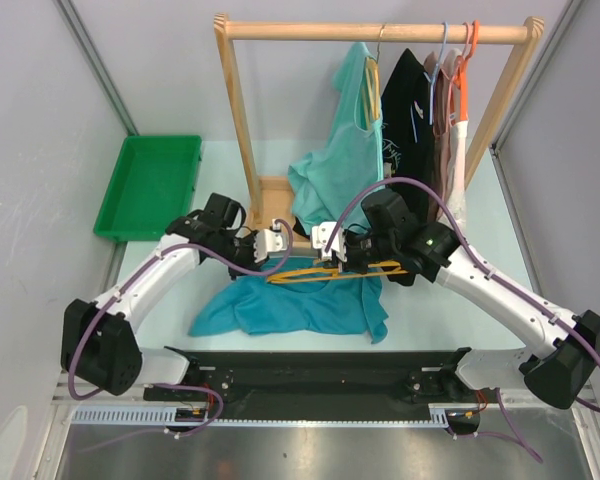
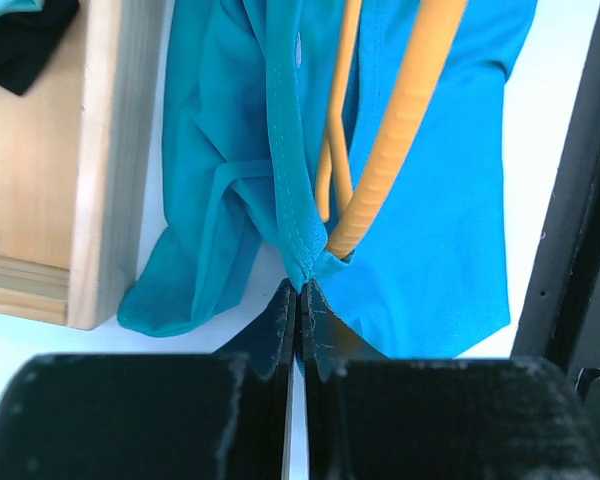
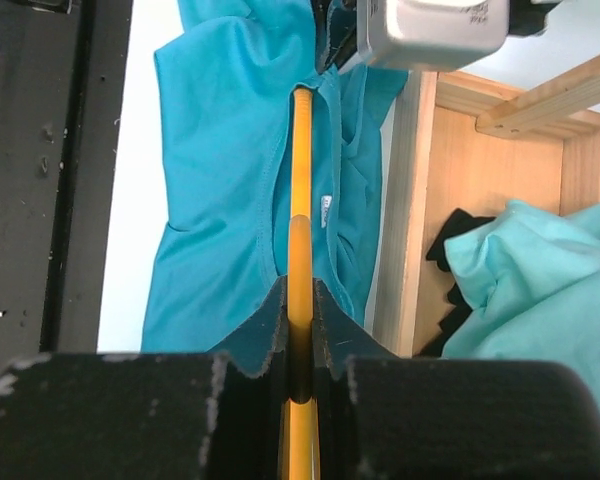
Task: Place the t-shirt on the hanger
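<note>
The teal-blue t-shirt (image 1: 290, 305) lies crumpled on the table in front of the rack. The yellow-orange hanger (image 1: 325, 272) lies across its upper part, one end under the cloth. My left gripper (image 1: 277, 247) is shut on a fold of the t-shirt's neckline (image 2: 302, 262), next to the hanger's end (image 2: 385, 170). My right gripper (image 1: 332, 252) is shut on the hanger's bar (image 3: 299, 260), above the t-shirt (image 3: 225, 170). The hanger's hook is not visible.
A wooden rack (image 1: 375, 32) stands behind, its base (image 2: 100, 150) close to my left gripper. A mint-green shirt (image 1: 350, 165), a black shirt (image 1: 410, 95) and other garments hang on it. A green tray (image 1: 150, 185) sits at the far left.
</note>
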Available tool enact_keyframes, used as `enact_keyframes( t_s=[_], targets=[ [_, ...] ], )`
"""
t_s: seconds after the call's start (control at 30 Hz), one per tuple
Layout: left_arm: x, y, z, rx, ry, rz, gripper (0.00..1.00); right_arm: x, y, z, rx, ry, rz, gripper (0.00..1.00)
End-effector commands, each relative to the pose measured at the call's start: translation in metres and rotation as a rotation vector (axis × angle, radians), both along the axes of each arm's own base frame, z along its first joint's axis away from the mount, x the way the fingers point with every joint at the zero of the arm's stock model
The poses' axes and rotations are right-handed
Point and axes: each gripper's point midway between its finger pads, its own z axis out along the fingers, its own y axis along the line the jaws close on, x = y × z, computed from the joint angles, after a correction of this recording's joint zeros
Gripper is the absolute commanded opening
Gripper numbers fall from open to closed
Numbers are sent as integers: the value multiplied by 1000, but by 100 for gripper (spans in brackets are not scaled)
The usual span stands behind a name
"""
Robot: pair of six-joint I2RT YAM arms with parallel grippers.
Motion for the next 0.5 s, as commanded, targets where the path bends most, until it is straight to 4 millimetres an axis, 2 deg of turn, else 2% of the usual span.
enact_keyframes(
  t_s=[0.0,0.3,0.47],
  targets=[
    [-2,-9,37,-73,-81,-72,4,-2,10,25,98,-72,62,0],
    [-28,-16,59,-64,-162,-203,4,-3,15,33,134,-96,85,0],
    [-35,-27,82,-114,-197,-207,4,-7,21,40,170,-70,85,0]
  ],
)
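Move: The left hand still pinches the t-shirt's collar edge. The hanger's left tip is right beside those fingers, about 1 cm back, 2 cm to the right and 1 cm above. The shirt's body lies roughly 4 cm back, 6 cm right and 10 cm below; the wooden tray's near rail some 10 cm ahead, 9 cm right and 10 cm below. From the right hand, which grips the hanger, the collar opening is about 16 cm left, 1 cm back and 10 cm lower. Upward and then increasingly back towards the robot, the left hand lifts the pinched collar edge about 5 cm while drawing back some 3 cm and slightly left, turning about 10 degrees clockwise to bring the collar up around the hanger's left tip. The right hand keeps its grip on the hanger, easing it about 1 cm left and up. ##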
